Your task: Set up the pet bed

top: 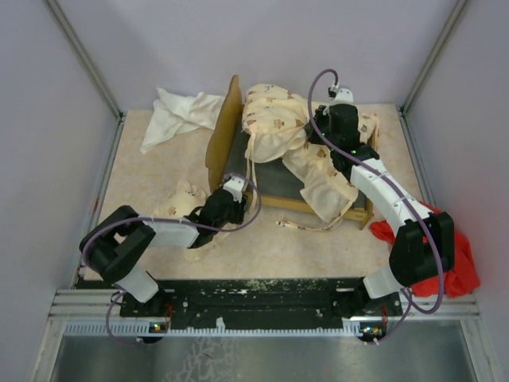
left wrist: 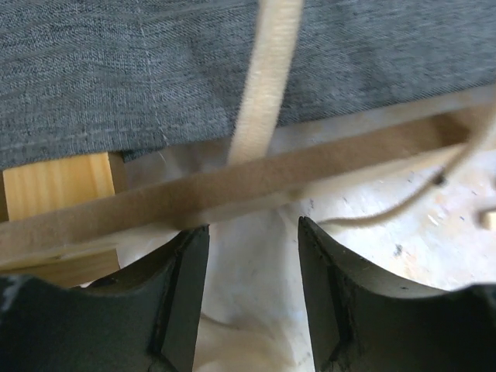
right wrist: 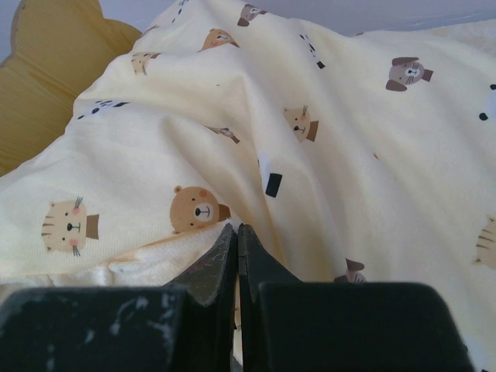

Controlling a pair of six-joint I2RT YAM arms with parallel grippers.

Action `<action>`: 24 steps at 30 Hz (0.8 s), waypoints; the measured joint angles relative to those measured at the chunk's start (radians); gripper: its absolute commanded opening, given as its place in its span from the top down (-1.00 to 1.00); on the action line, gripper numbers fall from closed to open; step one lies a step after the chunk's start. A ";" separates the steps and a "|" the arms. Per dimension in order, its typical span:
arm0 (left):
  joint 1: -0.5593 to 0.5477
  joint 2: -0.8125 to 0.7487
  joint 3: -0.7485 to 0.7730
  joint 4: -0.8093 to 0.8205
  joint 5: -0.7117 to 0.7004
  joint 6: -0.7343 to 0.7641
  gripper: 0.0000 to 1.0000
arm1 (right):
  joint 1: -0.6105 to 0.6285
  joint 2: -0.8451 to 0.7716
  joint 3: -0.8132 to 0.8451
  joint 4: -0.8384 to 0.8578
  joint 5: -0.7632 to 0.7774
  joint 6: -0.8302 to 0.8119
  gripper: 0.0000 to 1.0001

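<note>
The pet bed's light wooden frame (top: 225,131) stands mid-table with its wavy headboard at the left and a dark grey base (top: 274,175). The cream animal-print cushion (top: 274,119) is bunched over the headboard end, and one flap trails off the bed's front right corner. My right gripper (top: 320,131) is shut on a fold of that cushion (right wrist: 310,132), its tips (right wrist: 236,227) at the seam. The small pillow (top: 183,203) lies left of the bed's front corner. My left gripper (top: 232,192) is open over cream fabric (left wrist: 256,310), just short of the bed's side rail (left wrist: 232,190).
A plain white cloth (top: 179,115) is crumpled at the back left, beside the headboard. A red cloth (top: 449,259) lies at the front right by the right arm's base. A cream tie string (top: 306,227) trails on the table in front of the bed. Walls enclose the table.
</note>
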 measured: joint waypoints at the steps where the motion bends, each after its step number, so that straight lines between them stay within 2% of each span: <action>1: 0.000 0.023 0.008 0.009 -0.018 0.011 -0.13 | 0.000 0.000 0.000 -0.002 0.001 -0.004 1.00; 5: -0.002 0.084 0.014 0.065 -0.069 0.045 -0.13 | 0.000 0.000 0.009 -0.020 0.007 -0.025 1.00; 7: -0.004 0.103 0.014 0.090 -0.087 0.064 -0.01 | 0.000 0.000 0.014 -0.023 0.008 -0.032 1.00; 8: -0.005 0.111 0.014 0.104 -0.095 0.072 0.10 | 0.000 -0.001 0.014 -0.023 0.008 -0.035 1.00; 12: -0.005 0.140 0.014 0.165 -0.116 0.098 0.78 | 0.000 -0.001 0.014 -0.024 0.011 -0.037 1.00; 14: -0.005 0.141 0.013 0.179 -0.122 0.095 0.98 | 0.000 -0.001 0.014 -0.024 0.011 -0.036 1.00; 18: -0.005 0.085 0.006 0.127 -0.130 0.029 1.00 | 0.000 -0.001 0.013 -0.024 0.005 -0.034 1.00; 24: -0.005 -0.124 -0.046 -0.048 -0.113 -0.131 1.00 | 0.000 -0.001 -0.005 -0.006 -0.005 -0.031 1.00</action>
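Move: Roughly 3 cm ahead of the left hand, about 1 cm to its left and 1 cm lower, the cover's strap hangs down behind the bed's near rail. That rail crosses about 2 cm ahead and 3 cm above the fingertips. The headboard's near end stands some 8 cm left and 4 cm ahead, with the small pillow about 16 cm left and 2 cm ahead. From the right hand the strap lies about 17 cm left, 12 cm back and 22 cm below. Reaching under the near rail, the half-open left hand goes about 2.5 cm forward while sinking slightly, and shuts its fingers on the strap. It then draws back some 3 cm and rises about as much, easing left and turning a little counter-clockwise with the strap pinched. The right hand stays in place, still gripping the cover. ##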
